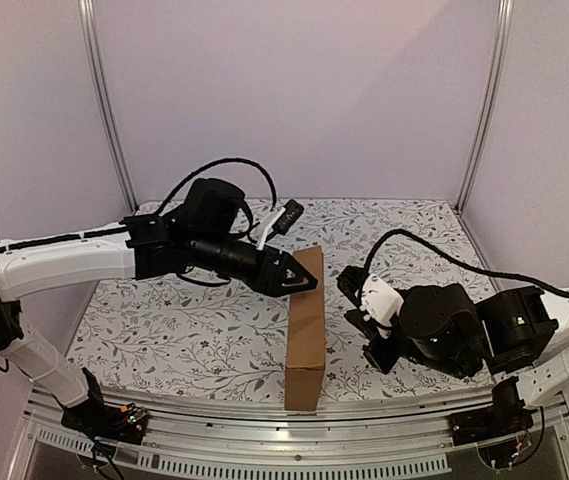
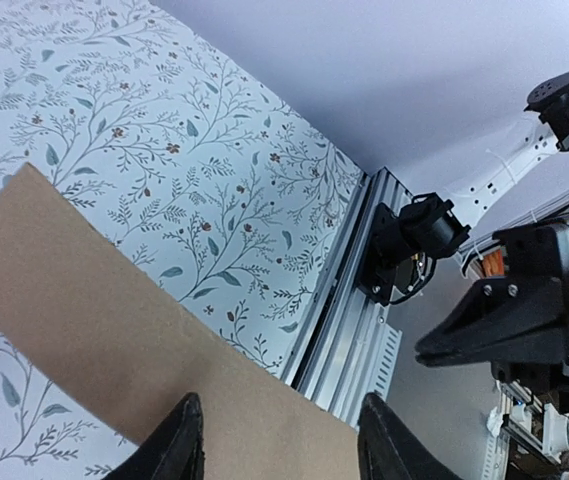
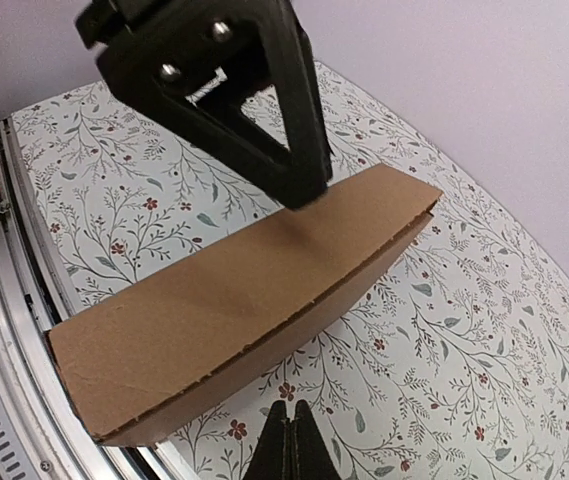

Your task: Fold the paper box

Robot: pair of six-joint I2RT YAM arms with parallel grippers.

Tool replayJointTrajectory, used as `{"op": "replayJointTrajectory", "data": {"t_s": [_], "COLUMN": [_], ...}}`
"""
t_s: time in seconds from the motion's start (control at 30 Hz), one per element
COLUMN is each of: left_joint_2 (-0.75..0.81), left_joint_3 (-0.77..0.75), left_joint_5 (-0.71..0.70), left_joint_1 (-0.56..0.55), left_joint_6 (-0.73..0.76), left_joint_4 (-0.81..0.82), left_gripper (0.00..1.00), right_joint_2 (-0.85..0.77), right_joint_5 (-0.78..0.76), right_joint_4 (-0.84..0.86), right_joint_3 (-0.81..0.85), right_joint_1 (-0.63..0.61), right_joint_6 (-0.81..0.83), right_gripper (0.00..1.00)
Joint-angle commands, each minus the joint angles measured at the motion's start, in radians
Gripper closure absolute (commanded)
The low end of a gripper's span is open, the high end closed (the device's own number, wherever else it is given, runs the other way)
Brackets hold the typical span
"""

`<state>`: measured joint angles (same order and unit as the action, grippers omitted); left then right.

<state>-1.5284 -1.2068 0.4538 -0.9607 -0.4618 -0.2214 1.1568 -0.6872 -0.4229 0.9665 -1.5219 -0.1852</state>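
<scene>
The paper box (image 1: 306, 330) is folded into a long, shallow brown carton that lies on the floral table, running from the near edge toward the back. My left gripper (image 1: 304, 283) hangs over its far end, fingers spread apart above the top face (image 2: 114, 320). It is open (image 2: 282, 445) and holds nothing. From the right wrist view one left fingertip (image 3: 304, 190) sits well above the box's top (image 3: 234, 290). My right gripper (image 1: 347, 283) is shut and empty (image 3: 289, 440), a short way to the right of the box and pointed at its side.
An aluminium rail (image 1: 264, 415) runs along the table's near edge, and the box's near end reaches it. A camera on a white bracket is mounted on the left arm. Purple walls with metal posts close the back and sides.
</scene>
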Motion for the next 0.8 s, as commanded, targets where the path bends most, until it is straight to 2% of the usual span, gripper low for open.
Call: {"op": "replayJointTrajectory", "data": {"t_s": [0.0,0.2,0.4,0.57,0.77], "left_joint_2": [0.098,0.132,0.015,-0.128,-0.234], "left_joint_3": [-0.024,0.118,0.251,0.195,0.106], "left_joint_5": [-0.106,-0.156,-0.113,-0.056,-0.004], "left_joint_1": [0.026,0.068,0.122,0.143,0.165], "left_joint_6": [0.057,0.009,-0.041,-0.025,-0.003], "left_joint_4": [-0.196,-0.182,0.005,0.056,0.093], "left_gripper": [0.49,0.51,0.65,0.74,0.76], "right_joint_2": [-0.034,0.033,0.142,0.205,0.237], "right_joint_5": [0.012,0.117,0.174,0.213,0.273], "right_joint_4": [-0.072,-0.065,0.048,0.098,0.261], "right_joint_3": [-0.060,-0.099,-0.152,-0.161,-0.209], "right_joint_1": [0.065,0.129,0.131,0.132,0.131], "right_joint_6": [-0.070,-0.170,-0.241,-0.269,-0.329], "right_gripper": [1.00,1.00,1.00,1.00,1.00]}}
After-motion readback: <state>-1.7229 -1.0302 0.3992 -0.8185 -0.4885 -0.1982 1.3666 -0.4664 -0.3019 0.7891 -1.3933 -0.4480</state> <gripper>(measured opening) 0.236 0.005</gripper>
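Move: The paper box stands on its long edge, running away from the base. Its middle is about 2 cm ahead of the left gripper and level with it sideways, some 13 cm below, so that gripper hovers over the box top. From the right gripper the box's middle is about 9 cm ahead, 7 cm to the left and 14 cm below. Nothing else stands on the table near it. Lift the left gripper slightly and swing it about 7 cm left to clear the box top, then drop it some 18 cm beside the left face, edging forward and finally a little back right, fingers dipping about 20 degrees and partly closing. Lower the shut right gripper some 13 cm close beside the right face, first slipping forward-right and then back, its tips tilting down. ##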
